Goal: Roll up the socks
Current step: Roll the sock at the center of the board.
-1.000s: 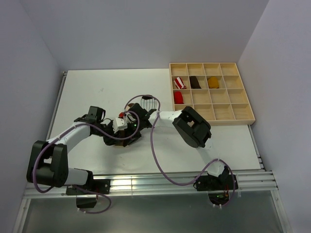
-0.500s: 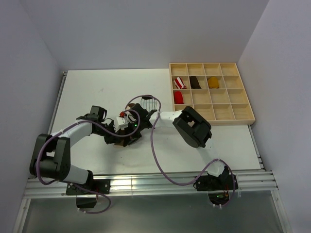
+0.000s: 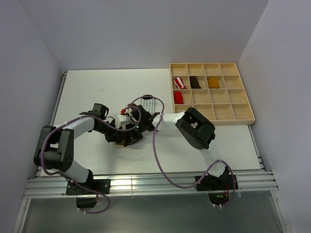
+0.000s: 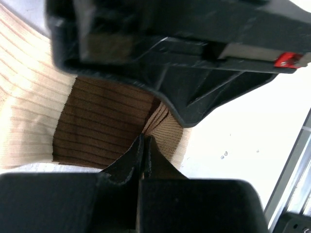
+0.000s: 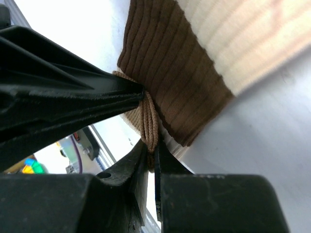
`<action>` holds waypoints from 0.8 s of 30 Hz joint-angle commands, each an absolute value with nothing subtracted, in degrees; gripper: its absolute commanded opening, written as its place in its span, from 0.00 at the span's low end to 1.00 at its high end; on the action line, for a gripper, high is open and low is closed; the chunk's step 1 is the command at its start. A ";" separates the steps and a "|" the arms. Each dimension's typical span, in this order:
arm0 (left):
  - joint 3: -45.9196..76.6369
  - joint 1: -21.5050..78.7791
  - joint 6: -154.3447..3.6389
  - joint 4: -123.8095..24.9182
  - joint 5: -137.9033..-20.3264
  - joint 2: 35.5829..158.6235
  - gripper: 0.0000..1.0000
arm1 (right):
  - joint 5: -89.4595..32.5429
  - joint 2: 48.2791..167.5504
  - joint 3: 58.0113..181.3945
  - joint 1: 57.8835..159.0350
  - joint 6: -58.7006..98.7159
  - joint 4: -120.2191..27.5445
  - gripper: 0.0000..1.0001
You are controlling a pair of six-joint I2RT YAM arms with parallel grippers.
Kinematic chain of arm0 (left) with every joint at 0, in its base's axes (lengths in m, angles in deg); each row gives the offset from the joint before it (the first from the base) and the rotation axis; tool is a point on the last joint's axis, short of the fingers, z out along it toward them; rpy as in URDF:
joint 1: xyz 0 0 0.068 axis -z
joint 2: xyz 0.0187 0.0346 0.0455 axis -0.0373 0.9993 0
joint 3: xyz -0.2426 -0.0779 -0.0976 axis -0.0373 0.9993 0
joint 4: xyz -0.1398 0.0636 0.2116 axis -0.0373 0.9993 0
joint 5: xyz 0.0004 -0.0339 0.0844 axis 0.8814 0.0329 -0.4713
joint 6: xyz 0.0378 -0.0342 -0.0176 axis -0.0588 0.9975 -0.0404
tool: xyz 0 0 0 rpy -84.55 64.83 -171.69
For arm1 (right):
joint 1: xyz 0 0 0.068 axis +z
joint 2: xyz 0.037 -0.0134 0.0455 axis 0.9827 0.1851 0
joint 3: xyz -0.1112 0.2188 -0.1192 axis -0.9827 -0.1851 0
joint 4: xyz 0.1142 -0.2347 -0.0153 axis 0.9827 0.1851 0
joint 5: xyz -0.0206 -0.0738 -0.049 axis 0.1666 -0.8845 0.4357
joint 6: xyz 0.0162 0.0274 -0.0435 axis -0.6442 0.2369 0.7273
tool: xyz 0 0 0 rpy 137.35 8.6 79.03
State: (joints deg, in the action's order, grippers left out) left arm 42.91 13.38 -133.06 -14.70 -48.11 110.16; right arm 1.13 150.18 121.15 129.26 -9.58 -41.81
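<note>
The cream sock (image 4: 29, 111) lies on the white table, its brown band (image 4: 102, 121) bunched into folds. My left gripper (image 4: 144, 138) is shut, its tips pinching a fold of that band. My right gripper (image 5: 151, 145) is shut on the same band (image 5: 170, 73) from the opposite side, with gathered brown fabric between its jaws. The left gripper's fingers (image 5: 73, 97) meet that bunch just above. From above, both grippers (image 3: 121, 135) (image 3: 132, 132) crowd over the cream sock (image 3: 127, 141) and hide most of it. The white sock with thin black stripes (image 3: 148, 103) lies just behind them.
A wooden compartment tray (image 3: 228, 112) stands at the back right. It holds a red-and-white striped bundle (image 3: 180, 81), a dark brown one (image 3: 195, 82), a mustard one (image 3: 213, 82) and a red one (image 3: 178, 97). A purple cable (image 3: 154, 145) loops over the table.
My left gripper has closed from partly open onto the brown band, and its arm has shifted slightly toward the sock. The right gripper has kept its grip.
</note>
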 commanded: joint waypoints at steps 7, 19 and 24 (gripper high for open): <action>41.39 13.48 -131.67 -11.49 -54.06 113.45 0.00 | -7.88 142.77 113.07 128.99 -12.20 -46.66 0.25; 37.00 11.11 -135.27 -4.47 -53.72 118.99 0.00 | -20.88 125.73 92.52 128.46 -13.17 -67.37 0.41; 33.40 9.17 -138.87 0.99 -51.87 123.29 0.00 | -26.60 114.58 78.11 128.64 -9.68 -81.98 0.40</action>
State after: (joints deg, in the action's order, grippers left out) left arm 34.27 10.56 -133.78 -4.03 -46.86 119.61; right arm -20.24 120.48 82.94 128.78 -12.66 -68.58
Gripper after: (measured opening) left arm 0.023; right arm 0.401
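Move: Both hands already pinch the centre sock's folded near end: its middle lies about 3 cm left of the right hand and 3 cm right of the left, roughly level ahead and 1 cm below. From the right hand, the sock's brown toe is some 16 cm ahead and 2 cm right, and the striped sock about 15 cm ahead and 10 cm right, both flat on the board. Right fingers open, free the folded end and withdraw about 9 cm right and 3 up; left keeps pinching. ##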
